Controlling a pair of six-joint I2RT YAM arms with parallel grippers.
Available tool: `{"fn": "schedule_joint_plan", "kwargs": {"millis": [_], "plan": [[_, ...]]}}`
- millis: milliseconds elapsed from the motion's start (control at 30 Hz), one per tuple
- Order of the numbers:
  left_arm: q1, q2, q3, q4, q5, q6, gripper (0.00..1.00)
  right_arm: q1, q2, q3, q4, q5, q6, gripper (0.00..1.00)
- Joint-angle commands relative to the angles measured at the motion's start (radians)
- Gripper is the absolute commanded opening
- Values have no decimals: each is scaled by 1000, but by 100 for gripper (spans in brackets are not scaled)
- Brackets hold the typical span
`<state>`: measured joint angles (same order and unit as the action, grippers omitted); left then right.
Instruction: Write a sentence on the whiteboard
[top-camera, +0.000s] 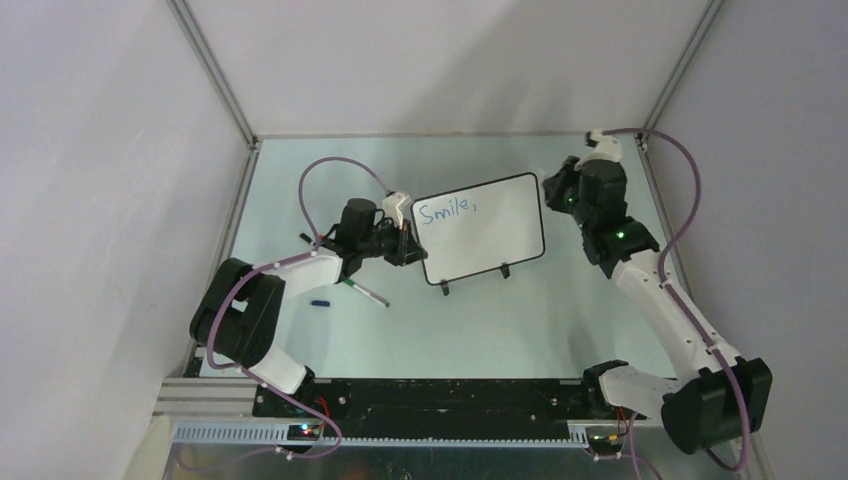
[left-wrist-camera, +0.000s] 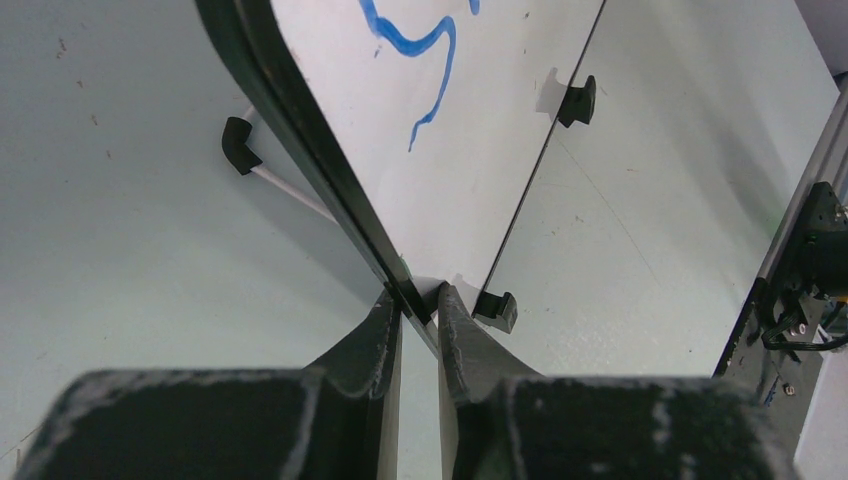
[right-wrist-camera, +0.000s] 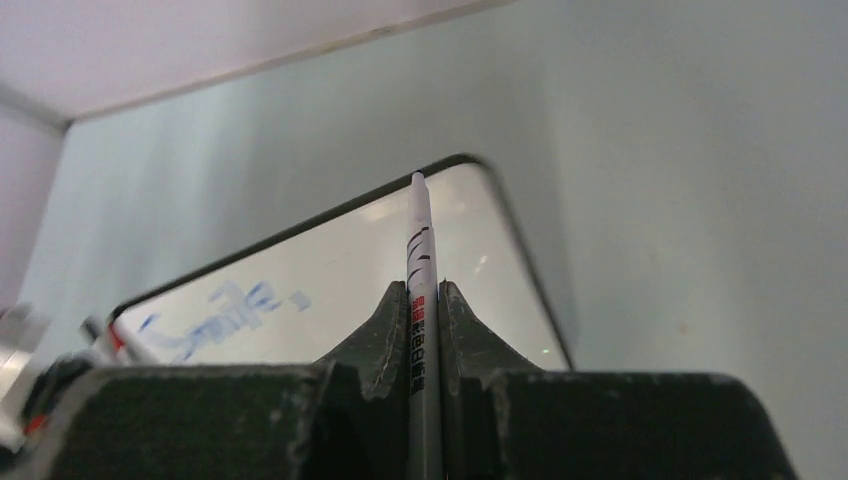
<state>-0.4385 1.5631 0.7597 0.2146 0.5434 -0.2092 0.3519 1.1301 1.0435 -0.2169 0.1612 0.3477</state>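
Note:
The whiteboard (top-camera: 490, 242) stands on its black feet at mid-table, tilted back, with the sentence (top-camera: 445, 210) in blue reading "Smile," along its top left. My left gripper (top-camera: 408, 246) is shut on the whiteboard's left black frame; in the left wrist view its fingertips (left-wrist-camera: 385, 312) pinch the frame edge of the whiteboard (left-wrist-camera: 470, 170) below a blue stroke (left-wrist-camera: 420, 45). My right gripper (top-camera: 552, 188) hovers off the board's upper right corner. In the right wrist view that gripper (right-wrist-camera: 424, 292) is shut on a white marker (right-wrist-camera: 419, 240) pointing over the whiteboard (right-wrist-camera: 330, 265), tip clear of the surface.
A thin pen (top-camera: 366, 292) and a small blue cap (top-camera: 320, 301) lie on the table left of the board, near the left arm. White walls enclose the table on three sides. A metal rail (top-camera: 400, 432) runs along the near edge.

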Motion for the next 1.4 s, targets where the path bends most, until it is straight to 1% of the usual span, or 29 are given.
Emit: {"fn": "schedule_joint_plan", "kwargs": {"millis": [0,100,200,267,300,333,367,467,600,1033,1200,1367], "plan": [[0,-14,-6,-52,-99,58,0,-176,54,-5,-30,-33,77,0],[0,-16,-7,-56,-105,61,0,-279,150,-3,-32,-230,110,0],[0,-18,-8,-59,-110,64,0,-388,267,13,-30,-351,139,0],[-1,-20,-8,-61,-113,67,0,-429,343,28,-28,-442,153,0],[-1,-19,-7,-62,-114,67,0,-439,372,34,-26,-516,156,0],[0,-19,-6,-63,-115,69,0,-451,436,51,-29,-558,158,0],[0,-18,-5,-66,-114,69,0,-455,456,57,-36,-634,160,0],[0,-17,-1,-75,-116,74,0,-455,537,67,-33,-759,170,0],[0,-21,1,-94,-130,85,0,-454,548,47,-39,-815,170,0],[-1,9,29,-141,-141,106,0,-446,427,-115,-24,-910,157,0],[-3,9,33,-150,-154,114,0,-447,357,-178,-24,-896,150,0],[-2,0,25,-149,-151,115,0,-452,316,-197,-38,-873,145,0]]}}
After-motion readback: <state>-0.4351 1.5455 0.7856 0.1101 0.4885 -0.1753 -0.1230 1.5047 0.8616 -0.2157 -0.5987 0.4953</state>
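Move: The marker-holding right hand is going for the whiteboard's right edge, whose middle lies about 3 cm ahead of it, 3 cm to its right and 18 cm below. The word "Smile," is level with that hand, some 16 cm to its left and 13 cm below, and the right stand foot about 4 cm back, 4 cm to its left and 26 cm below. From the left hand, that edge middle is roughly 8 cm ahead and 25 cm to the right, about level. Still gripping the marker, the right hand swoops down about 19 cm, going out to the right and some 5 cm forward around the whiteboard's right edge, tipping its fingers down by about 35 degrees and rolling its left side up, then comes back left about 5 cm to that edge. From there it draws some 4 cm straight back towards the base at nearly constant height, its fingers against the edge and pushing it back, while the left hand keeps its pinch on the near left corner and drifts a centimetre to the left. ##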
